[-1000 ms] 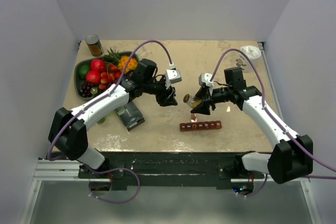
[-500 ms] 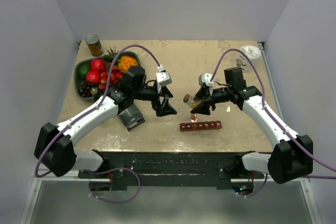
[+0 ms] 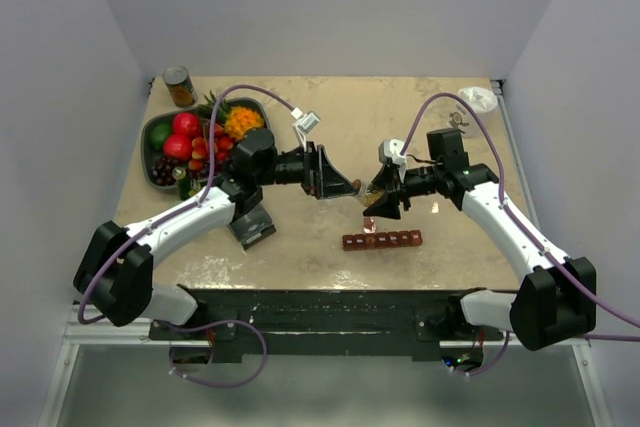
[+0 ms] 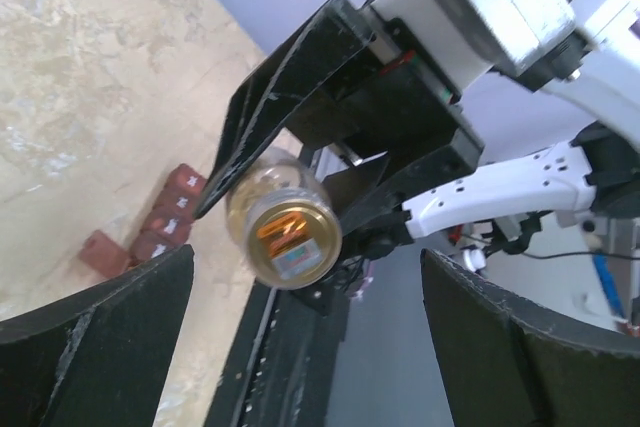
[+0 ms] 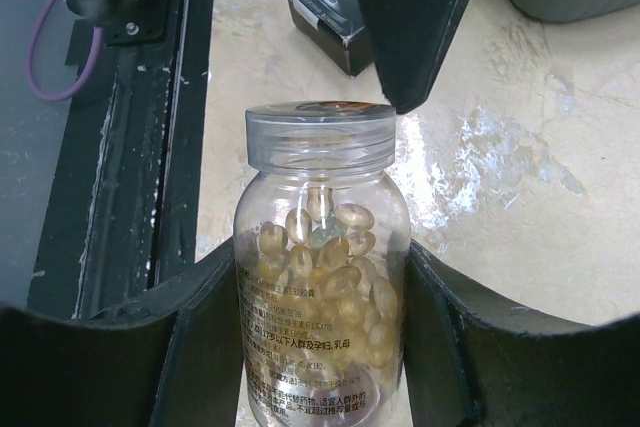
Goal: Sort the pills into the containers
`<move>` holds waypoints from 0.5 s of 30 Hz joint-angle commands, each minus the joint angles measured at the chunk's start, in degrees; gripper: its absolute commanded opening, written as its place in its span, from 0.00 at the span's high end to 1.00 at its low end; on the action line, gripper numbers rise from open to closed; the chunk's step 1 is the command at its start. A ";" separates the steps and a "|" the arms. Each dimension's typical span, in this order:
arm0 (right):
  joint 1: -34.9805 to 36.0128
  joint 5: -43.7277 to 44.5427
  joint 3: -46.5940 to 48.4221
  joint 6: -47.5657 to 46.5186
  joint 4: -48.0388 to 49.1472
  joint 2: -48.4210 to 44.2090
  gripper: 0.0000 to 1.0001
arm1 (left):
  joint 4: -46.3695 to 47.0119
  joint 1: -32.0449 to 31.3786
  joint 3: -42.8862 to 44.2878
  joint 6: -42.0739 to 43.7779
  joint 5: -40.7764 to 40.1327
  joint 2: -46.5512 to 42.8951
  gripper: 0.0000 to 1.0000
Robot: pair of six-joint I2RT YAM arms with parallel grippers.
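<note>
A clear bottle (image 5: 320, 277) full of tan-orange pills (image 5: 345, 267) sits between the fingers of my right gripper (image 5: 320, 347), which is shut on its body. The bottle points left, with its clear cap (image 5: 320, 135) on. In the top view the right gripper (image 3: 376, 201) holds it above the table, just over the left end of the dark red containers strip (image 3: 382, 240). My left gripper (image 3: 340, 185) is open wide and faces the cap. In the left wrist view the cap (image 4: 290, 242) lies between the spread fingers (image 4: 110, 337) without touching them, and the containers (image 4: 150, 232) show behind.
A grey-green fruit bowl (image 3: 158, 132) and a metal can (image 3: 180, 87) stand at the far left. A black box (image 3: 250, 224) lies under the left forearm. A white object (image 3: 478, 99) sits at the far right corner.
The left gripper opened wide, rose a little and turned to face the bottle's cap. The right arm and bottle have not moved.
</note>
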 commanded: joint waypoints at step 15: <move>0.23 -1.03 2.45 0.55 1.41 -1.43 0.92 | -11.21 -5.82 11.86 3.83 -7.70 5.95 0.48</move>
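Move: The jar's cap, on the jar held in the right gripper, lies about 4 cm to the right of the open left gripper, level fore and aft and roughly 1 cm below. From the right hand the cap is some 5 cm left, 1 cm ahead and 3 cm above. The brown pill organizer lies on the table about 10 cm back, 7 cm right and 18 cm below the left hand; the black box is roughly 19 cm left, 7 cm back and 19 cm below it. Bring the left gripper about 3.5 cm right onto the jar's cap, arcing some 1.5 cm up and settling back to the starting height. Begin wide open and, once the fingers straddle the cap, close them by about a third until they come close on both sides of it. Keep the right gripper still, holding the jar. ##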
